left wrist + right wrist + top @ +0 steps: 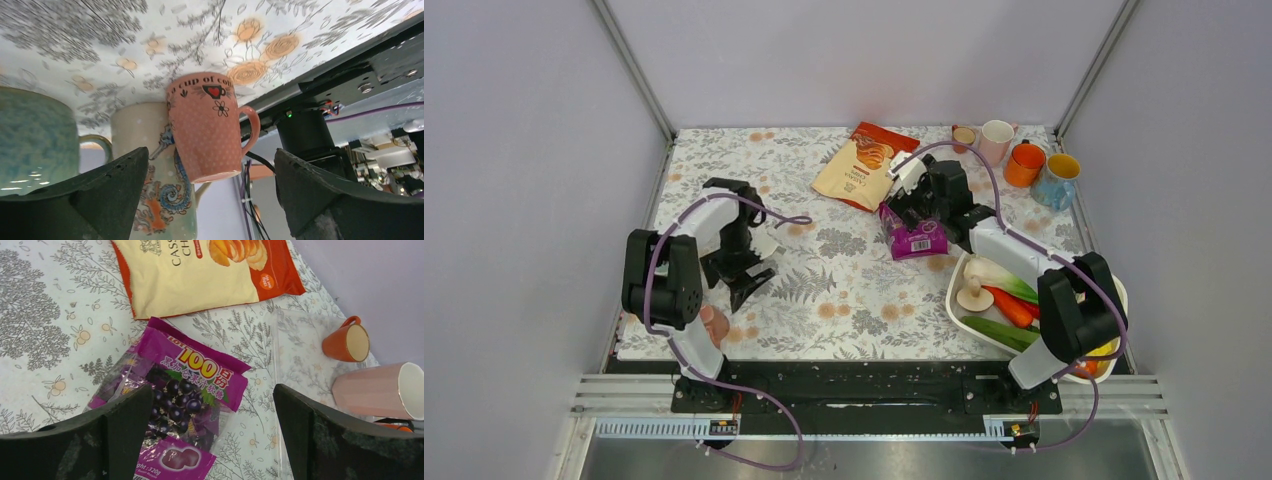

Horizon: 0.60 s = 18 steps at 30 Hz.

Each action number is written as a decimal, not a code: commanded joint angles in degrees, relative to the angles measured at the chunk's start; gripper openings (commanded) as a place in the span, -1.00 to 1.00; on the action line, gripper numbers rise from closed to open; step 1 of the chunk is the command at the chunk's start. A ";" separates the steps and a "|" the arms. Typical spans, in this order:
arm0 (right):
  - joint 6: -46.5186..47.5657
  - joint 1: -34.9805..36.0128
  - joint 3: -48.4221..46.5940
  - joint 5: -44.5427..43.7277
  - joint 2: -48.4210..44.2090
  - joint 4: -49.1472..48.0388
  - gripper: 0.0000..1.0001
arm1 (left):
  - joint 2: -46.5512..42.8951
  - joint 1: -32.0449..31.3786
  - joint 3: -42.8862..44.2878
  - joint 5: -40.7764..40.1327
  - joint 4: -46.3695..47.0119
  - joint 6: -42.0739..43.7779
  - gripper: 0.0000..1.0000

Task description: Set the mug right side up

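Note:
The mug (210, 130) is salmon pink with white dots, a red heart and lettering. It stands upside down, rim on the flowered tablecloth, handle to the right in the left wrist view. In the top view only a pink bit of the mug (714, 322) shows behind the left arm, near the table's front left edge. My left gripper (211, 155) is open, pointed at the mug from a short distance, nothing between its fingers. In the top view the left gripper (752, 283) hovers over the left part of the table. My right gripper (212, 387) is open and empty above a purple candy bag (175, 390).
A cream seahorse mug (150, 190) and a teal mug (35, 140) stand beside the pink one. A chips bag (859, 165) lies at the back. Several cups (1024, 163) stand at the back right. A white tray (1118, 300) of vegetables sits front right.

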<state>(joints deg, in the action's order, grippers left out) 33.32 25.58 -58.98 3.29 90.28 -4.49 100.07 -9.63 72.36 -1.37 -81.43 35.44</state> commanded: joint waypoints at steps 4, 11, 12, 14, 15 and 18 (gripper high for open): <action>-0.66 1.02 -3.25 -3.03 1.31 -1.29 0.99 | -2.85 -1.48 -5.83 -9.43 -1.58 -5.30 0.98; -0.19 1.35 -2.77 -2.94 1.07 -1.96 0.99 | -2.49 -3.29 -9.85 -14.41 2.06 -3.97 0.98; -0.12 1.32 -2.80 -2.97 1.23 -2.01 0.99 | -2.29 -3.29 -10.24 -14.77 2.28 -3.71 0.98; -0.03 1.31 -2.96 -2.90 1.56 -1.86 0.99 | -1.49 -3.34 -10.98 -14.29 2.61 -3.58 0.98; 0.11 1.31 -3.04 -2.90 1.63 -1.71 0.99 | -0.95 -3.42 -11.40 -14.10 3.01 -3.73 0.98; 0.34 1.40 -3.04 -2.98 1.59 -1.60 0.99 | 0.30 -3.64 -12.84 -13.48 3.82 -3.70 0.98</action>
<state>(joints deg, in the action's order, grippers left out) 33.17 26.26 -59.92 0.97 91.68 -4.69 99.83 -12.93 60.99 -12.97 -78.81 31.66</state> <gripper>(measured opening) 0.993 0.988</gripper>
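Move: Back and to the left of the left hand lies the upside-down pink mug, about 7 cm back, 4 cm left and 4 cm lower. The seahorse mug stands some 8 cm farther left of the pink mug, level with it. The teal mug is about 4 cm ahead of the left hand and 10 cm to its left. From the idle right hand the pink mug is roughly 30 cm back, 41 cm left and 11 cm lower. Closing in on the upside-down pink mug, the left hand goes about 4 cm back and 3 cm left while sinking some 2 cm, quickly at first and then slowing. The wrist tips about 15 degrees so that the downward fingers swing towards the left, towards the mug; they stay wide open with no touch to be seen. ##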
